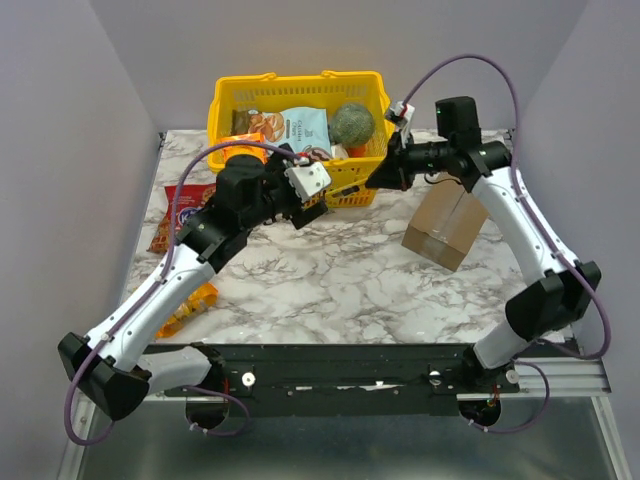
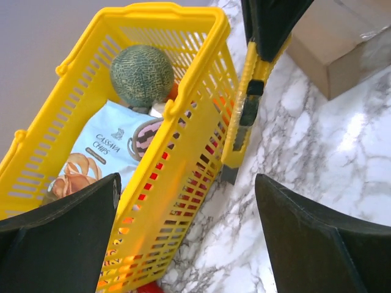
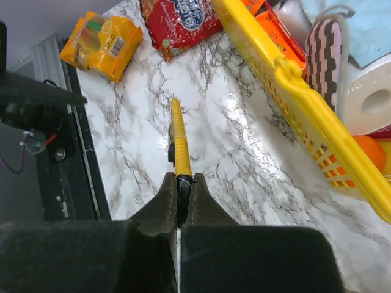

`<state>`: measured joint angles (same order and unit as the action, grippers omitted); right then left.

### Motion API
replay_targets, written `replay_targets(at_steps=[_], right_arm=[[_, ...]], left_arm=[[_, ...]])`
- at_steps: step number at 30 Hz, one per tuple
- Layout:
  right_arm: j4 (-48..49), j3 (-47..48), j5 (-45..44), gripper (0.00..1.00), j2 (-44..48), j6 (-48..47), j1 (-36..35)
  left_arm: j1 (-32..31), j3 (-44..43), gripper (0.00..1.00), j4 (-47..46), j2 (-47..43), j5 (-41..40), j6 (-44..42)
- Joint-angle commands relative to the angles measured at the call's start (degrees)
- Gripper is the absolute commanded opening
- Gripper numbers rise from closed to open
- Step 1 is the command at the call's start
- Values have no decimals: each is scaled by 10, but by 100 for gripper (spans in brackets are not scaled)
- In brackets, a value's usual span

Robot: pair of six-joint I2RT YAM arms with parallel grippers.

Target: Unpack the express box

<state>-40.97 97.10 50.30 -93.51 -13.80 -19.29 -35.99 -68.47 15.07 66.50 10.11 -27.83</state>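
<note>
The express box (image 1: 445, 228), a plain brown carton, sits on the marble table at the right, below my right arm; its corner also shows in the left wrist view (image 2: 342, 43). My right gripper (image 3: 184, 180) is shut on the dark end of a yellow utility knife (image 3: 178, 137). The knife (image 2: 247, 104) hangs along the front wall of the yellow basket (image 1: 300, 82). My left gripper (image 2: 186, 183) is open and holds nothing; it faces the knife's free end from just left of it. In the top view the left gripper (image 1: 312, 210) and right gripper (image 1: 378, 178) meet in front of the basket.
The basket holds a melon (image 1: 352, 123), a chips bag (image 1: 300, 125), a paper roll (image 3: 372, 101) and other goods. A red snack bag (image 1: 185, 205) and an orange packet (image 1: 190, 305) lie at the table's left. Grey walls enclose the table.
</note>
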Motion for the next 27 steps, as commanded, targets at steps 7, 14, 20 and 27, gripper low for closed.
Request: replay_targets(at_steps=[7,14,20,27], right_arm=[[61,-121,-12,0,180,-191,-8],[62,-99,-27,0,176,-244,-15],[47,-79,-38,0,166,-274,-34],[21,-69,-42,0,166,-295,-64]], left_arm=[[60,-264,77,357,166,257,-7],[62,-264,75,340,187,321,-64],[63,-253,73,317,195,326,-71],[62,-207,68,223,194,316,-13]])
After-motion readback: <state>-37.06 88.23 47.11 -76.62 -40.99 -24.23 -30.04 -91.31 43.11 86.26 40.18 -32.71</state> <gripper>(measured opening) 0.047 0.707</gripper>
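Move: The utility knife is clamped in the right gripper and reaches out to its left. Its middle is about 6 cm left of that hand, 1 cm ahead and 2 cm lower; the empty left gripper is some 13 cm left, 2 cm back and 3 cm higher. From the left gripper the knife's middle is about 7 cm right, 3 cm ahead and 5 cm below. The yellow basket's middle is roughly 20 cm ahead of the left gripper, 4 cm left and 22 cm down. Keep the knife shut in the right gripper and bring it up and back, about 5 cm each way, rolling the wrist some 35 degrees so its forward side lifts. Lift the left gripper briefly, then lower it past its starting height while moving it right, about 4 cm each, towards the knife's free end; swing it clockwise and tip it down, its wide-open fingers narrowing partway without gripping. ##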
